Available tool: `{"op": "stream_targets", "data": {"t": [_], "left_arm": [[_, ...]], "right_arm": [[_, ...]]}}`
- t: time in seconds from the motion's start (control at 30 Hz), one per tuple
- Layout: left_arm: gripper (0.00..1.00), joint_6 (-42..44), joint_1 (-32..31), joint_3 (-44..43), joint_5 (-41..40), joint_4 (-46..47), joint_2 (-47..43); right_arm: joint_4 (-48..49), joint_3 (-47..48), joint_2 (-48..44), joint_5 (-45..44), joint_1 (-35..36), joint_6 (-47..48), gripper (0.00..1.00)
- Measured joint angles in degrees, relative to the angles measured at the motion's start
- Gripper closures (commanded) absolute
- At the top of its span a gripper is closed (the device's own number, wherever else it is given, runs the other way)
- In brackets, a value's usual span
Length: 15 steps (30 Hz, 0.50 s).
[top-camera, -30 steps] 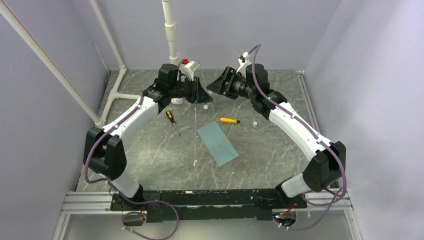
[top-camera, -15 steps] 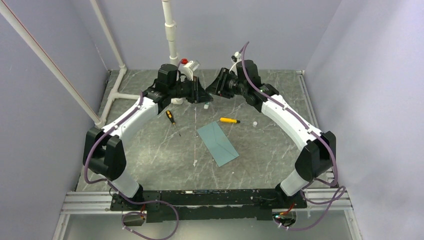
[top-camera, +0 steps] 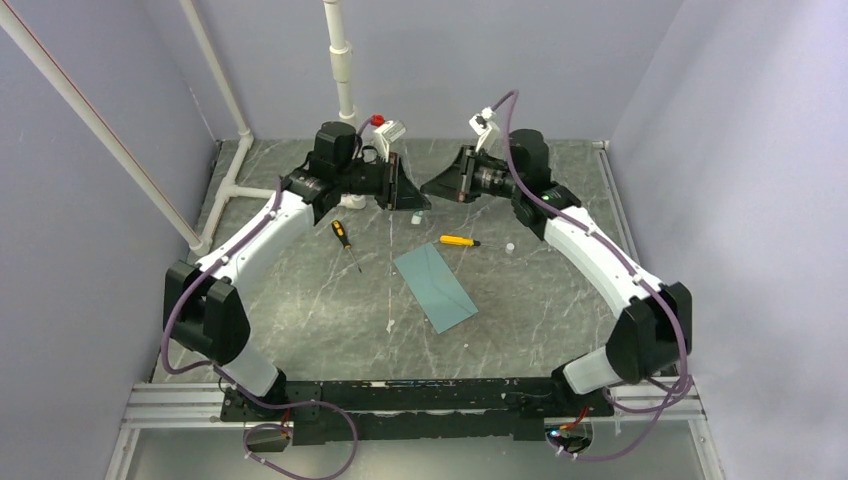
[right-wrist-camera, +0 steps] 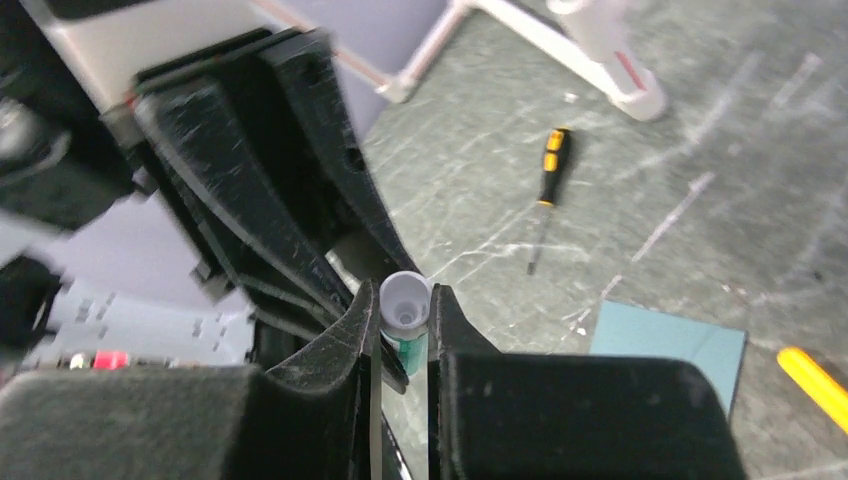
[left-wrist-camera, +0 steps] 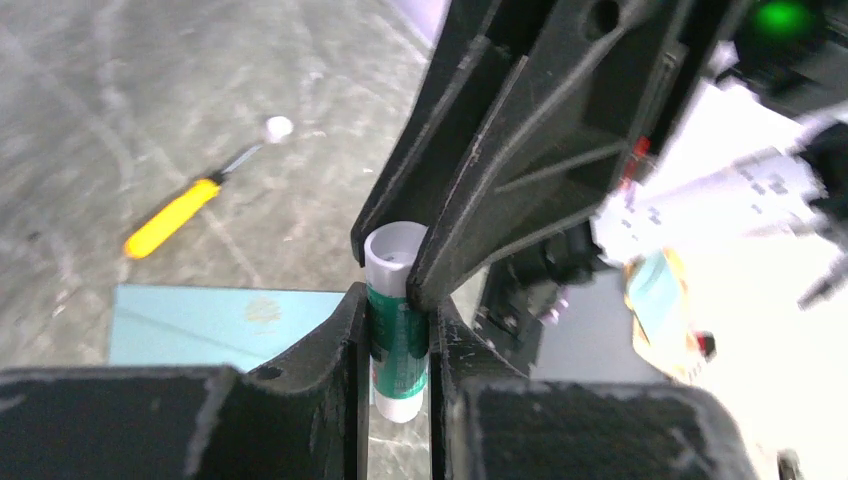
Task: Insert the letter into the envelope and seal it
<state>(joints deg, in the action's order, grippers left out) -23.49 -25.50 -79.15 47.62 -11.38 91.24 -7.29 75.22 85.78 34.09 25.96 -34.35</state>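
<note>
The teal envelope (top-camera: 435, 287) lies flat on the grey table in the middle, flap shut; it also shows in the left wrist view (left-wrist-camera: 200, 325) and the right wrist view (right-wrist-camera: 670, 345). No separate letter is in view. My left gripper (top-camera: 410, 197) and right gripper (top-camera: 433, 188) meet tip to tip above the back of the table. My left gripper (left-wrist-camera: 398, 305) is shut on the green-labelled body of a glue stick (left-wrist-camera: 398, 340). My right gripper (right-wrist-camera: 405, 310) is shut on that glue stick's white end (right-wrist-camera: 405, 300).
A yellow-handled screwdriver (top-camera: 458, 241) lies just behind the envelope. A black-and-orange screwdriver (top-camera: 345, 240) lies to its left. A small white cap (top-camera: 509, 246) sits to the right. A white pipe stand (top-camera: 345, 80) rises at the back.
The right arm swung in and back out, its wrist now further right. The left wrist rose slightly. Both grippers stay joined at the glue stick; the envelope has not moved.
</note>
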Motion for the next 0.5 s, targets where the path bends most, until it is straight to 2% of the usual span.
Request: {"op": "stream_targets", "data": {"t": [0.1,0.2,0.33,0.37,0.43,0.47,0.5], "left_arm": [[0.98,1.92,-0.52,-2.49,7.08,-1.25,-0.22],[0.98,2.36,-0.31,-2.67,16.72,1.77,-1.90],[0.98,-5.33,0.11,0.26,27.69,15.63,-4.26],[0.98,-8.20,-0.04,1.22,29.55,20.04,-4.74],[0.97,-12.35,-0.57,1.79,32.04,25.83,-5.01],[0.98,-13.57,-0.70,1.79,32.54,27.52,-5.01],[0.98,-14.10,-0.76,1.75,32.54,28.63,-5.03]], "right_arm": [[6.58,-3.87,-4.33,9.73,-2.16,1.88,1.00],[11.74,-3.98,-5.95,18.71,-2.67,2.71,1.00],[23.17,-4.85,-7.32,28.37,-2.19,-0.96,1.00],[25.03,-5.03,-7.87,30.18,-1.95,-1.66,0.94],[25.75,-4.90,-9.03,31.45,-1.73,-1.36,0.49],[24.85,-4.57,-9.49,31.10,-1.62,-0.59,0.35],[22.56,-3.74,-9.92,30.03,-1.42,0.09,0.30]]}}
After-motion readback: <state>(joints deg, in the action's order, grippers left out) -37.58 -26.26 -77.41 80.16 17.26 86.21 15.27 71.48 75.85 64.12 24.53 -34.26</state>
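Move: The glue stick is held between the hands: its middle sits right at the left hand point and about 2 cm below the right one, straight under it, and the right fingers still pinch its white upper end. On the table, some 28 cm below the left hand, the envelope lies about 3 cm back and 3 cm to the right. The yellow screwdriver is 12 cm ahead and 10 cm right, the white cap 10 cm ahead and 21 cm right. Back towards the bases and up in equal measure, about 10 cm each way, both hands travel together with the glue stick between them, swiftly, then easing off. The left keeps its grip and turns some 30 degrees clockwise; the right turns about as far counter-clockwise, its fingers tilting up, and at the very end opens them to let go of the stick's upper end. ##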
